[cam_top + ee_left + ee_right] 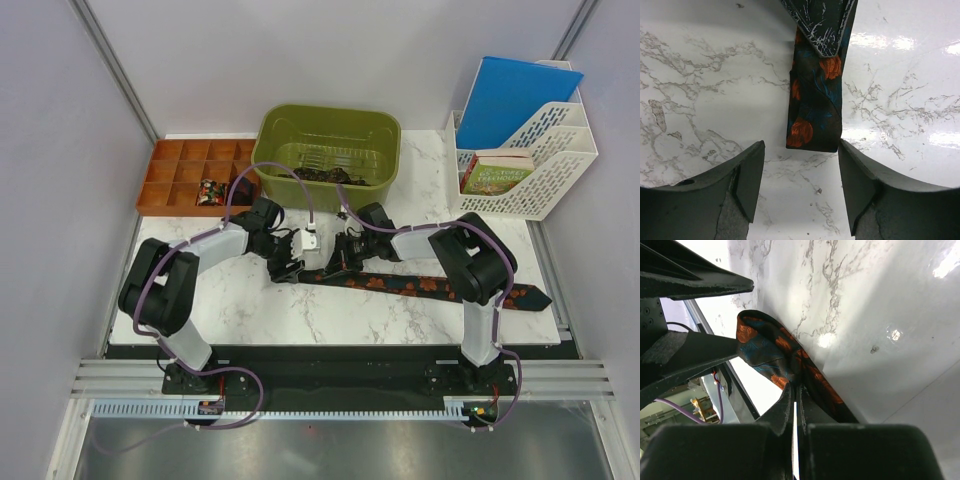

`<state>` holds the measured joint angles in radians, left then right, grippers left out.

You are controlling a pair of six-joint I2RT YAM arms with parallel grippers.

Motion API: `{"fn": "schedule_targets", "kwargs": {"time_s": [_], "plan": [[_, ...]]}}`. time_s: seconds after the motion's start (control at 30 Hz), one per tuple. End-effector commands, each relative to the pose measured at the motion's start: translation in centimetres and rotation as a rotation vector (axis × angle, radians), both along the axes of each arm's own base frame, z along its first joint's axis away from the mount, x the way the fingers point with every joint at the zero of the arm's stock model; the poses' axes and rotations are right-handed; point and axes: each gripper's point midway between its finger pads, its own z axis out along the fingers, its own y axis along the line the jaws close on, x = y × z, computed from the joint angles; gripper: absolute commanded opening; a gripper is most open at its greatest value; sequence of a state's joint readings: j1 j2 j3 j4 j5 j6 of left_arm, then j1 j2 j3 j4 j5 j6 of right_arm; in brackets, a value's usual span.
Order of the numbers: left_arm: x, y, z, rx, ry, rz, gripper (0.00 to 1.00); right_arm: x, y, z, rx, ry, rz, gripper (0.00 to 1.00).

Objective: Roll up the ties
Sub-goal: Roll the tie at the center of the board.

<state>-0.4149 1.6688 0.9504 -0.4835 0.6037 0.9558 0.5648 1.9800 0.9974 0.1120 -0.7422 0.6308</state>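
Note:
A black tie (430, 285) with orange-red blotches lies across the marble table, from the middle out to the right edge. Its left end is folded over (813, 117) and shows as a small loop (765, 347) in the right wrist view. My right gripper (342, 256) (796, 390) is shut on the tie just behind that fold, and its fingers (823, 27) press from above. My left gripper (291, 264) (801, 146) is open, its fingertips on either side of the folded end without touching it. More ties lie as dark coils (318, 175) in the green bin.
A green bin (372, 130) stands at the back centre. An orange compartment tray (170, 170) at the back left holds small rolled ties (212, 191). A white file rack (530, 165) with a blue folder and a book stands at the back right.

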Motion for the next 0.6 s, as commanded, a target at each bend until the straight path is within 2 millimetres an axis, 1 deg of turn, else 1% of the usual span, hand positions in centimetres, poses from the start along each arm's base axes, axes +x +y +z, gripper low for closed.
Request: {"fn": "schedule_targets", "kwargs": {"time_s": [0.0,0.1,0.17,0.2,0.23,0.33,0.43,0.57], "plan": [[-0.4,-0.6,0.3,-0.036,-0.013,-0.045,0.7,-0.9,-1.5,-3.1,-0.09,0.041,-0.008,0.0],[-0.5,-0.8,0.3,-0.039,-0.014,-0.061,0.7,-1.2,-1.7,-3.6,-0.101,0.049,-0.011,0.0],[-0.7,-1.0,0.2,-0.038,-0.008,-0.065,0.65,-1.3,-1.8,-3.9,-0.108,0.054,-0.012,0.0],[-0.6,-1.2,0.3,-0.039,-0.009,-0.066,0.61,-1.3,-1.9,-4.0,-0.109,0.059,-0.013,0.0],[-0.6,-1.3,0.6,-0.043,-0.008,-0.065,0.53,-1.3,-1.9,-4.2,-0.113,0.066,-0.017,0.0],[-0.5,-1.9,1.9,-0.078,-0.016,-0.068,0.41,-1.2,-1.7,-4.2,-0.106,0.069,-0.026,0.0],[-0.5,-2.7,2.9,-0.102,-0.015,-0.072,0.37,-1.1,-1.5,-4.2,-0.099,0.072,-0.026,0.0],[-0.8,-4.4,3.9,-0.137,0.014,-0.076,0.36,-1.2,-1.3,-4.1,-0.093,0.077,-0.026,0.0]]}}
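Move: The folded end of the tie lies just off my left fingertips, about 2 cm to the right, 1 cm back and 2 cm below. From there the unrolled length runs right, its middle some 32 cm away and about 3 cm back. The green bin stands roughly 25 cm ahead and 7 cm right. From my right hand, shut on the tie near the fold, the folded end is about 5 cm left, 1 cm back and slightly below. I close my left fingers from both sides onto the edges of the folded end, to about half their starting gap, and pinch it. Meanwhile my left hand shifts about 1 cm back and 1.5 cm right towards my right hand, rising slightly at the end. My right hand stays almost in place, keeping its pinch on the tie. ##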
